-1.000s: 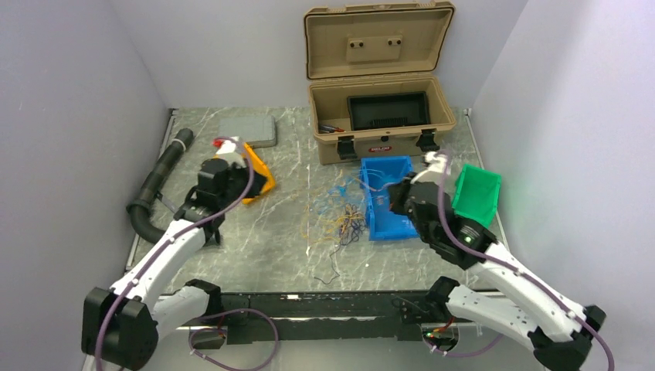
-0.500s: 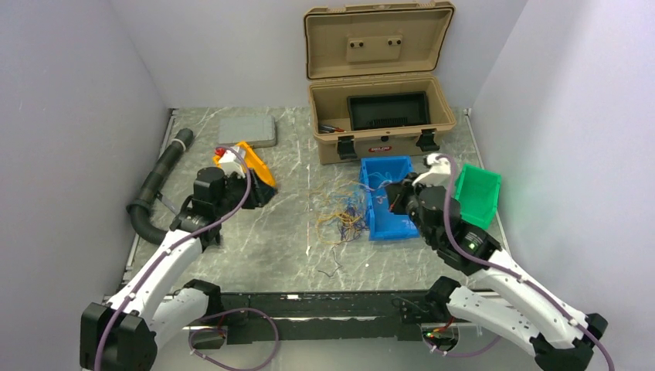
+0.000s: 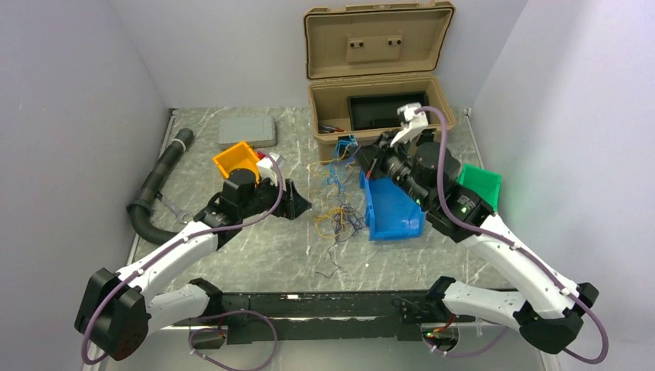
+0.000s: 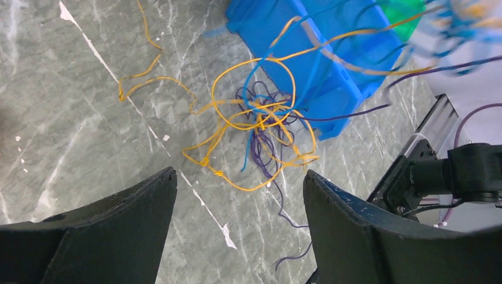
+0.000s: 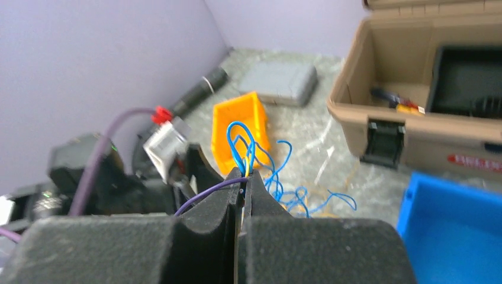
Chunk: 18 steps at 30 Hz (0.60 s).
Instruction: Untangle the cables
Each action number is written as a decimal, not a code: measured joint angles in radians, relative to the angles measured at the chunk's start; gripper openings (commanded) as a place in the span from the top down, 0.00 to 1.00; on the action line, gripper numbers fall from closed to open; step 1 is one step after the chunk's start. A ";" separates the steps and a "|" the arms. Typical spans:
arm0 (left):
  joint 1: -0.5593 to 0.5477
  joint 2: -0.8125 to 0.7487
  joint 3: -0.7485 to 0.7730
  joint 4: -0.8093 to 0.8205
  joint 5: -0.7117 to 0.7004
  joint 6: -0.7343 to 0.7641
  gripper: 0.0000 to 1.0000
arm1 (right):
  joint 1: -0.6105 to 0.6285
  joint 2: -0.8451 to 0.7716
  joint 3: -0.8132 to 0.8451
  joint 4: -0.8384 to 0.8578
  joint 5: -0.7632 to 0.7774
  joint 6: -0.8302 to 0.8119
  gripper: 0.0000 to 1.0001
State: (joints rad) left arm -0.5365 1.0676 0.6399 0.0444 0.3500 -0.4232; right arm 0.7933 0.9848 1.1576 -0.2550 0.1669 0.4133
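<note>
The cables (image 3: 337, 217) are a tangle of thin blue, orange-yellow and dark strands on the marble table, just left of the blue bin (image 3: 395, 210). Some strands rise from the heap to my right gripper (image 3: 364, 160), which hangs above the table in front of the toolbox. In the right wrist view that gripper (image 5: 244, 175) is shut on blue, yellow and purple cables (image 5: 247, 144). My left gripper (image 3: 298, 203) is open just left of the heap. The left wrist view shows its fingers (image 4: 127, 219) spread wide with bare table between them, the cables (image 4: 260, 121) lying just beyond the tips.
An open tan toolbox (image 3: 376, 143) stands at the back. An orange bin (image 3: 236, 159) sits behind my left arm, a green bin (image 3: 480, 191) at the right behind my right arm. A grey pad (image 3: 247, 130) and a black corrugated hose (image 3: 157, 185) lie at the back left.
My left gripper opened and swung right toward the tangle. My right gripper rose and moved back, pulling strands up.
</note>
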 measured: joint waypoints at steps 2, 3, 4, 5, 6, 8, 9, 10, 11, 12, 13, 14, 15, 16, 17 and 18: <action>0.000 0.005 0.000 0.000 -0.013 -0.002 0.18 | 0.000 0.029 0.069 0.002 -0.012 -0.014 1.00; 0.000 0.005 0.000 0.004 -0.019 -0.005 0.18 | 0.000 0.047 0.111 0.002 -0.014 -0.022 1.00; 0.000 0.003 0.000 0.011 -0.025 -0.007 0.18 | 0.000 0.063 0.149 0.004 -0.017 -0.030 1.00; 0.000 0.003 -0.002 0.019 -0.026 -0.009 0.18 | 0.000 0.076 0.182 0.006 -0.018 -0.036 1.00; 0.000 0.001 -0.005 0.029 -0.027 -0.011 0.18 | 0.000 0.087 0.211 0.009 -0.019 -0.042 1.00; 0.000 -0.004 -0.021 0.053 -0.031 -0.017 0.18 | 0.000 0.107 0.259 0.013 -0.019 -0.051 1.00; 0.000 -0.008 -0.032 0.065 -0.032 -0.020 0.18 | 0.000 0.118 0.283 0.018 -0.019 -0.055 1.00; 0.000 -0.011 -0.045 0.074 -0.033 -0.024 0.18 | 0.000 0.130 0.306 0.023 -0.019 -0.056 1.00; 0.000 -0.012 -0.060 0.086 -0.032 -0.028 0.18 | 0.000 0.141 0.324 0.027 -0.019 -0.056 1.00; 0.000 -0.012 -0.076 0.099 -0.032 -0.034 0.18 | 0.000 0.154 0.346 0.034 -0.019 -0.057 1.00; -0.001 -0.012 -0.090 0.108 -0.032 -0.037 0.18 | 0.000 0.168 0.365 0.040 -0.019 -0.057 1.00; -0.002 -0.011 -0.106 0.118 -0.032 -0.042 0.18 | 0.000 0.181 0.383 0.047 -0.019 -0.056 1.00; -0.002 -0.010 -0.117 0.126 -0.031 -0.046 0.18 | 0.000 0.192 0.396 0.051 -0.020 -0.056 1.00; -0.005 -0.007 -0.129 0.139 -0.031 -0.051 0.18 | 0.000 0.206 0.412 0.056 -0.020 -0.056 1.00; -0.008 -0.001 -0.143 0.157 -0.029 -0.059 0.18 | 0.000 0.217 0.423 0.063 -0.020 -0.056 1.00; -0.010 0.005 -0.150 0.167 -0.029 -0.063 0.18 | 0.000 0.224 0.430 0.068 -0.020 -0.055 1.00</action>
State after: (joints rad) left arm -0.5461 1.0721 0.4904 0.2115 0.3214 -0.4866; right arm 0.7933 1.2091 1.5871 -0.1871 0.1467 0.3580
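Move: Below the right hand's shut fingers, the cables hang as a long tangle. Its yellow-purple lower clump is about 33 cm down, 3 cm left and 1 cm ahead. The blue box is some 11 cm right of that hand and 6 cm ahead, and the toolbox about 28 cm ahead and 11 cm right. From the open left hand, the clump lies about 11 cm right, 1 cm ahead and 13 cm lower. Hoisting the cables it still pinches, the right hand rises about 14 cm, quick at first and then slowing, easing a little forward and left late on while its fingertips tip up some 15 degrees. The left hand hovers with fingers wide open, then sinks about 3 cm beside the hanging clump. ##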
